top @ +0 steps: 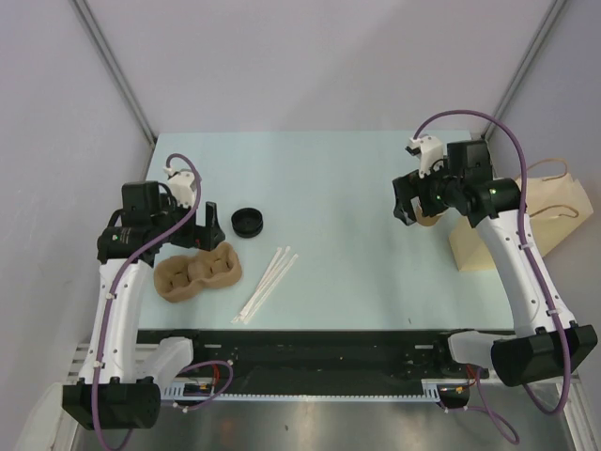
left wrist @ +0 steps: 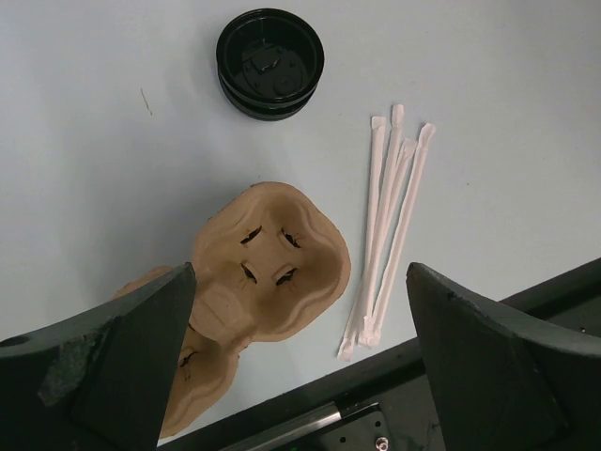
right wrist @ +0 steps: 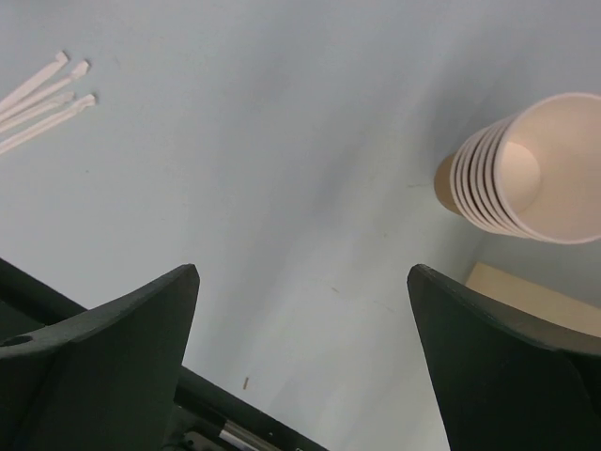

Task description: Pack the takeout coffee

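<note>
No takeout coffee, a lidded cup, shows in any view. A brown moulded cup carrier (top: pixel 197 272) (left wrist: pixel 268 263) lies at the left front. My left gripper (top: pixel 208 233) (left wrist: pixel 300 272) hovers over it, open and empty. Just beyond the carrier sits a loose black lid (top: pixel 249 222) (left wrist: pixel 270 64), upside down. My right gripper (top: pixel 402 200) (right wrist: pixel 302 270) hangs open and empty over bare table at the right. A stack of lidless tan paper cups (right wrist: pixel 526 169) stands just beyond its right finger; the top view shows only a sliver of the stack (top: pixel 428 220) under the arm.
Several paper-wrapped straws (top: pixel 266 284) (left wrist: pixel 390 225) (right wrist: pixel 42 103) lie near the front centre. A kraft paper bag with handles (top: pixel 526 221) (right wrist: pixel 526 296) lies at the table's right edge. A black rail (top: pixel 319 343) runs along the near edge.
</note>
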You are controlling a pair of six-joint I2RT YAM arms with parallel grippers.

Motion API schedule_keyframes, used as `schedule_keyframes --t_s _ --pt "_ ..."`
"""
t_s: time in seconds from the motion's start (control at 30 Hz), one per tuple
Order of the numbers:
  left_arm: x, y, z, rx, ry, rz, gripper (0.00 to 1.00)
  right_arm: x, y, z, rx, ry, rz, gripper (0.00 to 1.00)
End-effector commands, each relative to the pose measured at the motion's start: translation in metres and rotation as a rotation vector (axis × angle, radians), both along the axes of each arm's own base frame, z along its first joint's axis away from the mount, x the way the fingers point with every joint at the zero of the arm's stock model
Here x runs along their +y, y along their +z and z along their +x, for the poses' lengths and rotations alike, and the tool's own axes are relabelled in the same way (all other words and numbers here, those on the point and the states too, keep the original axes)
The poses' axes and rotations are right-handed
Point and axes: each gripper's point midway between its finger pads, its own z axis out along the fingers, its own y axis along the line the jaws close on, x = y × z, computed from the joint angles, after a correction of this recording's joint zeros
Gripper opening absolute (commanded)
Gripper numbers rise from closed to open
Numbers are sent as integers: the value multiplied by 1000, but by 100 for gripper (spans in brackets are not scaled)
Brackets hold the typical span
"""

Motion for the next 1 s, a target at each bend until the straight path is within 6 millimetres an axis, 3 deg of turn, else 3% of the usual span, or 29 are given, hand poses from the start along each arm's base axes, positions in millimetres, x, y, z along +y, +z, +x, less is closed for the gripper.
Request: schedule_keyframes --t_s 0.0,0.3,0.37,0.4,0.47,0.5,0.6,0.7,0.97 --pt "4 13 5 -53 10 25 100 -15 19 15 -99 -41 -88 100" --pt "-1 24 11 -65 8 -9 99 -31 36 40 -99 -95 -147 100" --pt "-2 26 12 -73 6 -14 100 -33 26 44 -26 -90 -133 99" --pt "-1 25 11 -69 10 -13 100 -38 33 49 -26 -104 -118 98" --pt "-2 26 11 -74 5 -15 100 -39 22 53 53 -94 -91 89" --pt "-2 26 11 -74 4 -18 99 -44 28 56 47 -106 -82 81" --pt "-4 26 9 -76 -3 -24 100 -47 21 64 84 -110 -83 67" --pt "-5 27 8 -81 -12 -25 99 -50 11 70 109 -124 -103 58" --pt "-8 31 10 -90 -26 -37 100 -67 -20 90 168 -195 -183 47"
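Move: The stack of paper cups stands about 12 cm ahead of the right gripper and 9 cm to its right, its middle some 16 cm lower. The paper bag is roughly 15 cm to the right of the cups and 3 cm nearer the base; the straws lie far off, about 32 cm left of this gripper and 5 cm back. From the left gripper the cups are some 15 cm ahead and 53 cm to the right. Send the right gripper forward about 8 cm and right about 6 cm towards the cup stack, lifting a little over 2 cm on the way, then sinking about 4 cm as it nears the near-left side of the top rim. Narrow the wide-open fingers to about half and tip them some 10 degrees further down, swinging slightly clockwise. ##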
